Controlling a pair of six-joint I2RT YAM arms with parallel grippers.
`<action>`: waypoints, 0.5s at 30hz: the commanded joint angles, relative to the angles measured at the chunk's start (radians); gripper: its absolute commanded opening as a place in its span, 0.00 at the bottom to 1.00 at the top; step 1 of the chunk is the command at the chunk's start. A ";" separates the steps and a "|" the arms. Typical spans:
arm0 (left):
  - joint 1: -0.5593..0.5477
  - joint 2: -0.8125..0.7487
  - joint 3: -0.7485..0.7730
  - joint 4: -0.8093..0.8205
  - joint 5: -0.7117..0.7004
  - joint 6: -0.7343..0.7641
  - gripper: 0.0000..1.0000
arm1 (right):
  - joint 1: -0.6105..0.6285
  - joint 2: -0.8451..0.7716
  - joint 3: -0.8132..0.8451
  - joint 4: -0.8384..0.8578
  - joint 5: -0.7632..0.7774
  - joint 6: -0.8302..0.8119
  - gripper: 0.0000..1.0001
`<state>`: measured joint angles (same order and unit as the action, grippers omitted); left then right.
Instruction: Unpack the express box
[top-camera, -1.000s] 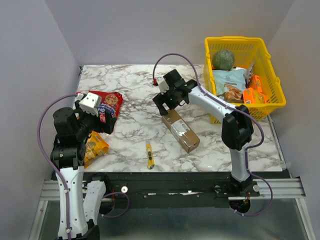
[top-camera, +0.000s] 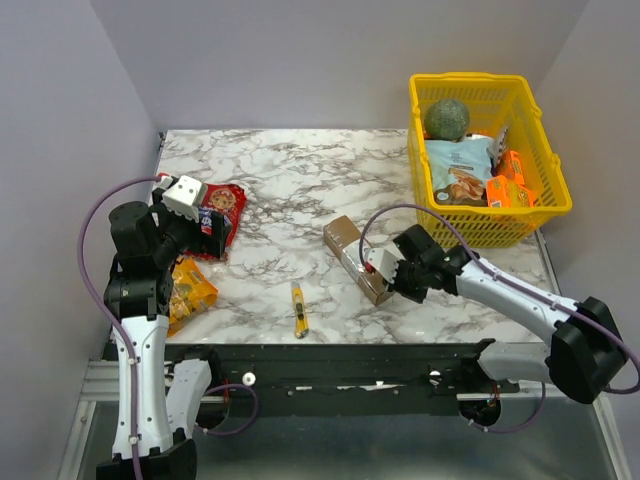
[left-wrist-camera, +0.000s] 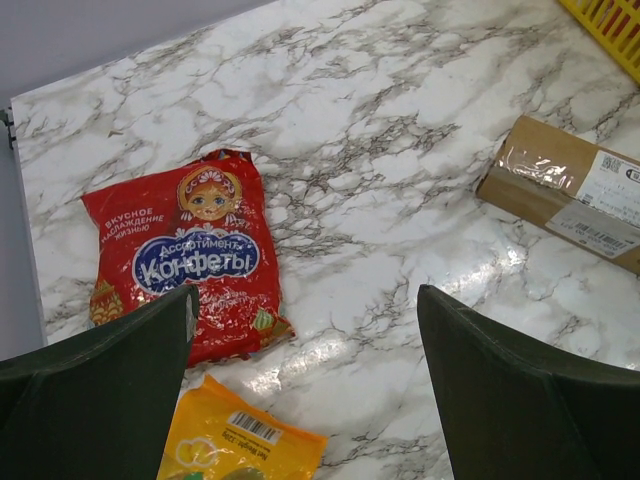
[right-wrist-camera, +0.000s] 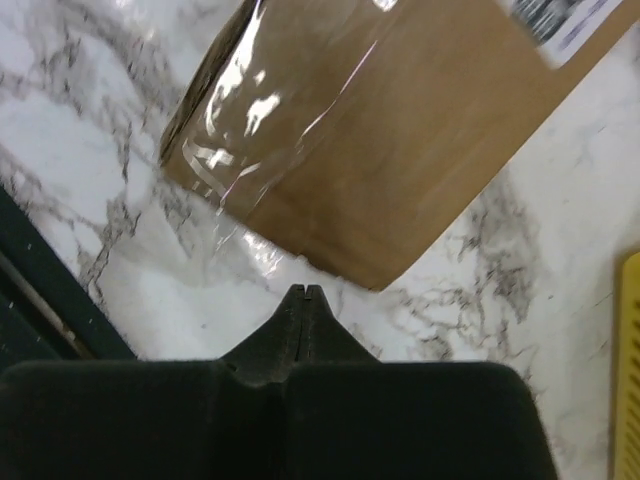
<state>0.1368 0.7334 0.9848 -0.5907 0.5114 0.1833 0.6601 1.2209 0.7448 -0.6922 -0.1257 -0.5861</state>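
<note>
The express box (top-camera: 357, 257), a long brown carton with a white label and clear tape, lies slantwise in the middle of the marble table. My right gripper (top-camera: 386, 276) sits low at the box's near end, shut with nothing between its fingers. In the right wrist view the closed tips (right-wrist-camera: 305, 292) rest just short of the carton's taped corner (right-wrist-camera: 390, 140), apart from it. At the left, my left gripper (top-camera: 211, 228) hovers open over the snack bags, holding nothing. In its wrist view the wide-apart left gripper (left-wrist-camera: 305, 390) frames parts of the bags and some marble, with the box (left-wrist-camera: 566, 190) far right.
A red candy bag (top-camera: 226, 208) (left-wrist-camera: 190, 255) and an orange snack bag (top-camera: 190, 288) (left-wrist-camera: 240, 445) lie at the left. A small yellow utility knife (top-camera: 298, 310) lies near the front edge. A yellow basket (top-camera: 540, 212) holding snacks stands at the back right.
My right arm has swung from the box's far end round to its near end, and its jaws have closed. The left arm has shifted slightly; the box has not moved.
</note>
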 joint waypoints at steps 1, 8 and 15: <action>0.009 -0.011 0.003 0.000 -0.007 0.007 0.99 | 0.003 0.089 0.096 0.157 -0.011 -0.027 0.01; 0.009 -0.023 0.002 -0.020 -0.001 0.008 0.99 | 0.003 0.155 0.226 0.166 0.040 -0.014 0.00; 0.010 -0.051 0.002 -0.081 0.029 0.036 0.99 | 0.004 0.034 0.358 -0.028 0.124 0.153 0.29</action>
<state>0.1383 0.7086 0.9848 -0.6189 0.5117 0.1970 0.6601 1.3289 0.9825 -0.6064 -0.0330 -0.5514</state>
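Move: The express box runs away diagonally forward-left of the shut right fingers, which are low at its near end; its middle is about 8 cm ahead and 7 cm left, roughly level with them. The yellow cutter is some 20 cm left and 2 cm back, on the table; the yellow basket's middle is about 27 cm ahead and 21 cm right. From the idle left hand the box is roughly 26 cm right, 2 cm ahead and 24 cm below. The express box is pushed by its near end with the shut tips of the right hand, which sweeps forward and left, about 6 cm forward and 4–5 cm left. The hand then climbs steeply away from the box to some 6 cm up, easing slightly back right, while the fingers swing forward by about 10 degrees and stay shut. ##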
